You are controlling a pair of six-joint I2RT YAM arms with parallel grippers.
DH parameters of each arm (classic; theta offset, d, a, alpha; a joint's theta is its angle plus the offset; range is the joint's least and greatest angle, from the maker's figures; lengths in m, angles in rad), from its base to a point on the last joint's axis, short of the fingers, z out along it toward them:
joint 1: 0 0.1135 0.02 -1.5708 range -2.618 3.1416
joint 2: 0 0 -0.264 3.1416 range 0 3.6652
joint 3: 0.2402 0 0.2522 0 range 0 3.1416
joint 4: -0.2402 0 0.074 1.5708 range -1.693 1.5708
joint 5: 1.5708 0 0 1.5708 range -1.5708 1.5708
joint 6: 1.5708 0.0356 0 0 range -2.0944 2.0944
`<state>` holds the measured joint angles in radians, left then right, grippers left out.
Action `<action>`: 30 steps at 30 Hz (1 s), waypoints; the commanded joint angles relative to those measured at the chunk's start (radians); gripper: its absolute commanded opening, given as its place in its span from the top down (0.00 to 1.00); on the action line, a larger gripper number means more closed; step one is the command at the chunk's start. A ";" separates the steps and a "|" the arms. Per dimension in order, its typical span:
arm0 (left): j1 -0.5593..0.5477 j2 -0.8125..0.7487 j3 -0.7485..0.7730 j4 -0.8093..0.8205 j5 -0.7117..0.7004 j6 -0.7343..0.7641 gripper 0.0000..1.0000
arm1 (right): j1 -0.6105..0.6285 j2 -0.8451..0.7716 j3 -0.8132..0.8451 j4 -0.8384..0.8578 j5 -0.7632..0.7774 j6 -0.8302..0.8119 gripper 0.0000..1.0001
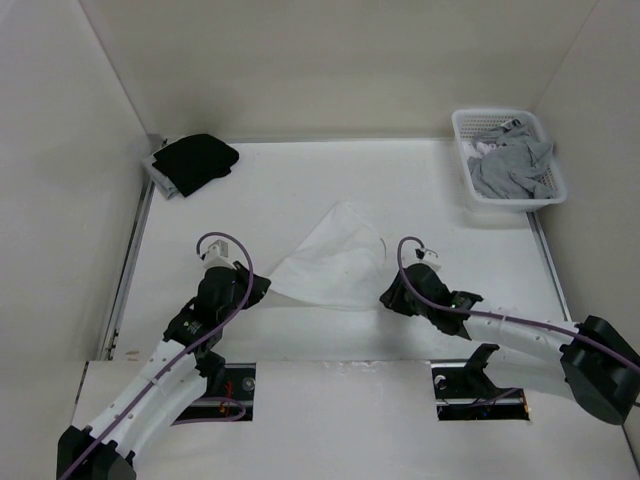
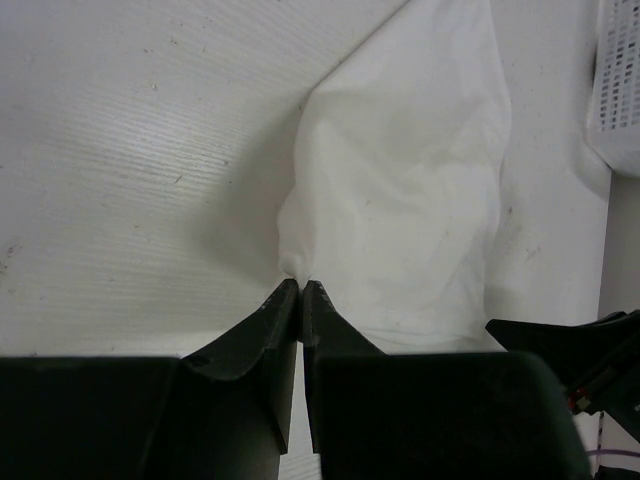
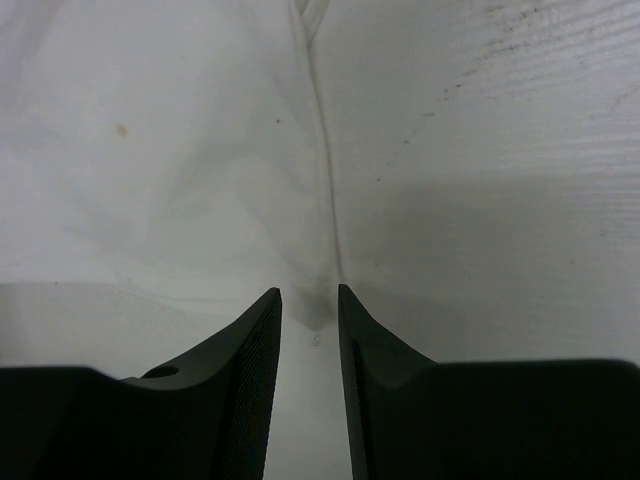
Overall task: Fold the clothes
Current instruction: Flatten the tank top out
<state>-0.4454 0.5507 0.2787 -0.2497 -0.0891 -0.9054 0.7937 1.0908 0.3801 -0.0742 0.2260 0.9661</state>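
The clothes, a white thin tank top (image 1: 335,262), lie crumpled flat in the middle of the table, narrowing toward the far side. My left gripper (image 1: 263,291) sits at its near left corner. In the left wrist view the gripper (image 2: 300,284) is shut, with a small pinch of the white fabric (image 2: 400,200) caught at its tips. My right gripper (image 1: 387,297) is at the near right corner. In the right wrist view it (image 3: 310,293) stands open, its fingers astride the hem of the top (image 3: 322,150), low over the table.
A white basket (image 1: 465,150) holding a grey garment (image 1: 512,165) stands at the far right, and its wall (image 2: 620,90) shows in the left wrist view. A black garment (image 1: 195,162) lies at the far left. Walls enclose the table on three sides.
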 commanded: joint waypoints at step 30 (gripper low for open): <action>-0.009 -0.009 0.769 0.030 -0.095 0.100 0.97 | 0.348 -0.390 0.953 -0.506 0.568 -0.458 1.00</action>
<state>-0.4477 0.5400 0.9802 -0.2272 -0.1551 -0.8253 1.0863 0.6743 1.2510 -0.4885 0.6556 0.6418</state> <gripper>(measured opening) 0.039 0.008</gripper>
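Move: The left hand already holds the tank top's left corner, some 8 cm above the table; the loose near right corner lies about 27 cm to its right and 4 cm back. That loose corner is straight beneath the open right fingers, roughly 2 cm down. From the right hand, the cloth's middle is about 9 cm ahead and 12 cm left, the basket some 35 cm ahead and 31 cm right. The right hand sinks 2 cm, pinches the loose corner, then both hands sweep up 35–40 cm, fingers tipping upward. ##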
